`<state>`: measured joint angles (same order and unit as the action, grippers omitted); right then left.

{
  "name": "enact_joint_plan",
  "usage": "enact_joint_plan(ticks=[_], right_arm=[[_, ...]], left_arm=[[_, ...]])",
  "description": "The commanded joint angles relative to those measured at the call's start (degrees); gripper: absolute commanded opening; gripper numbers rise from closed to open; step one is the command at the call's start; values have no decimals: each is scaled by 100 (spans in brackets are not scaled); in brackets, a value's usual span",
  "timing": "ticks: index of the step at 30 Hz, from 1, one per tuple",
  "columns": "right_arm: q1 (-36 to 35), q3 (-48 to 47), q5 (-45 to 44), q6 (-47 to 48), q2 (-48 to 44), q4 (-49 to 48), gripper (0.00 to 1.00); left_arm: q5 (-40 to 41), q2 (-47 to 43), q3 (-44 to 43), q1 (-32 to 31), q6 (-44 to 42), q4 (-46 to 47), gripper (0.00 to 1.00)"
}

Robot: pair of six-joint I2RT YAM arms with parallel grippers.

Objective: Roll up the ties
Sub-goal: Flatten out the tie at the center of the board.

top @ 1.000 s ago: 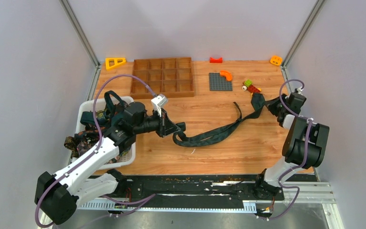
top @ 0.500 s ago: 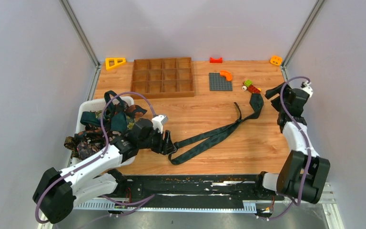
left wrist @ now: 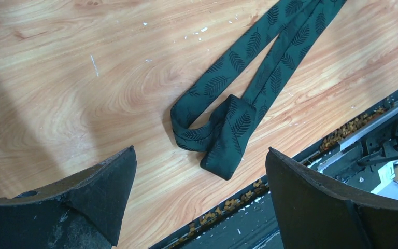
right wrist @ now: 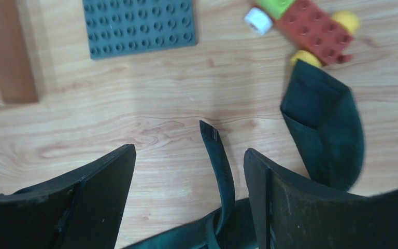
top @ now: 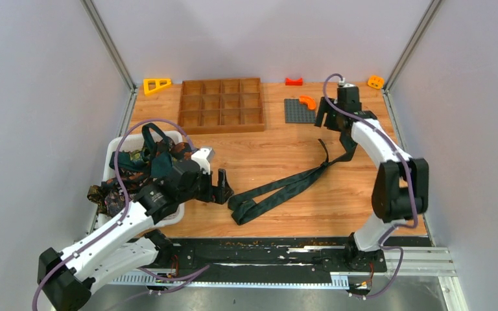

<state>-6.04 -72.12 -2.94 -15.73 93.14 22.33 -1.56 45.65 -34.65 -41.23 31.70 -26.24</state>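
Note:
A dark green leaf-patterned tie (top: pixel 285 188) lies flat across the table. Its folded, looped end (left wrist: pixel 223 135) is near the front edge, and its wide end (right wrist: pixel 324 124) lies by the toy bricks. The narrow tip (right wrist: pixel 215 155) curls up off the wood. My left gripper (top: pixel 222 188) hovers open just left of the loop, nothing between its fingers (left wrist: pixel 201 151). My right gripper (top: pixel 324 120) is open above the narrow tip (right wrist: pixel 189 150), not touching it. More ties (top: pixel 149 162) are heaped in the white basket (top: pixel 113 152).
A wooden compartment tray (top: pixel 222 103) stands at the back. A grey baseplate (top: pixel 298 111) with an orange piece and some toy bricks (right wrist: pixel 316 31) lie near the right gripper. A yellow triangle (top: pixel 157 84) and red and orange blocks sit along the far edge.
Both grippers opened and let go of the tie, which dropped flat. The left arm drew back toward the front left. The right arm swung left and toward the back.

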Motion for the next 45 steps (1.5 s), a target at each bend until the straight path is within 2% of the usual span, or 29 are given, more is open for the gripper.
enact_joint_plan(ticks=[1,6,14,18,24,29,35,37,39,42,45], right_arm=[[-284,-963,-74,885,938,1335,78],[-466,-1734,-583,1205,1826,2148,74],[-509,-1639,-860,1097,2122,2270,57],[-521,-1485,-1022,1064,2219,2242,44],[-520,-1387,-999,1051,2166,2208,2],[-527,-1213,-1100,961,1660,2132,0],[-442,-624,-1232,755,747,1735,0],[-361,-232,-1132,606,388,1476,0],[-235,151,-1053,463,-57,1204,0],[108,799,-827,273,-584,733,0],[711,1350,-450,78,-1013,381,0]], left_arm=[[203,481,-428,-215,70,-279,99],[403,906,-482,-649,199,-33,97],[513,1579,-356,-1134,500,516,92],[735,1833,-425,-1506,611,615,92],[1304,2306,-624,-1962,654,540,91],[1662,2944,-822,-2157,517,705,81],[2287,3573,-1109,-2329,324,667,53],[2686,3568,-1068,-2361,358,605,36],[3000,3405,-920,-2368,410,621,22],[3388,2778,-566,-2369,569,636,8],[3704,1882,18,-2366,785,794,0]])
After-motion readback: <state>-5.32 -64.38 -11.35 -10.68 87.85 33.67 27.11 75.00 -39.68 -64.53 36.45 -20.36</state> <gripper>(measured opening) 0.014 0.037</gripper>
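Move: The tie's folded near end lies about 7 cm to the left hand's right, 2 cm back and 11 cm below; the basket's middle is some 29 cm to that hand's left and 9 cm farther out. The tie's narrow tail is straight left-right from the right hand, about 3 cm back and 11 cm down. From the right hand, the tie's wide end is 8 cm right and 1 cm ahead, the toy bricks 11 cm ahead and 5 cm right, the grey plate 13 cm ahead and 9 cm left. The tie's narrow tail is pinched first: the right hand drops some 11 cm, drifting a little back and tipping its fingers down about 30 degrees, shuts on it, then draws it up, back and to the right. Meanwhile the left hand sinks and moves right over the folded near end, rolling left side up, closes on the fabric and begins lifting leftward. ##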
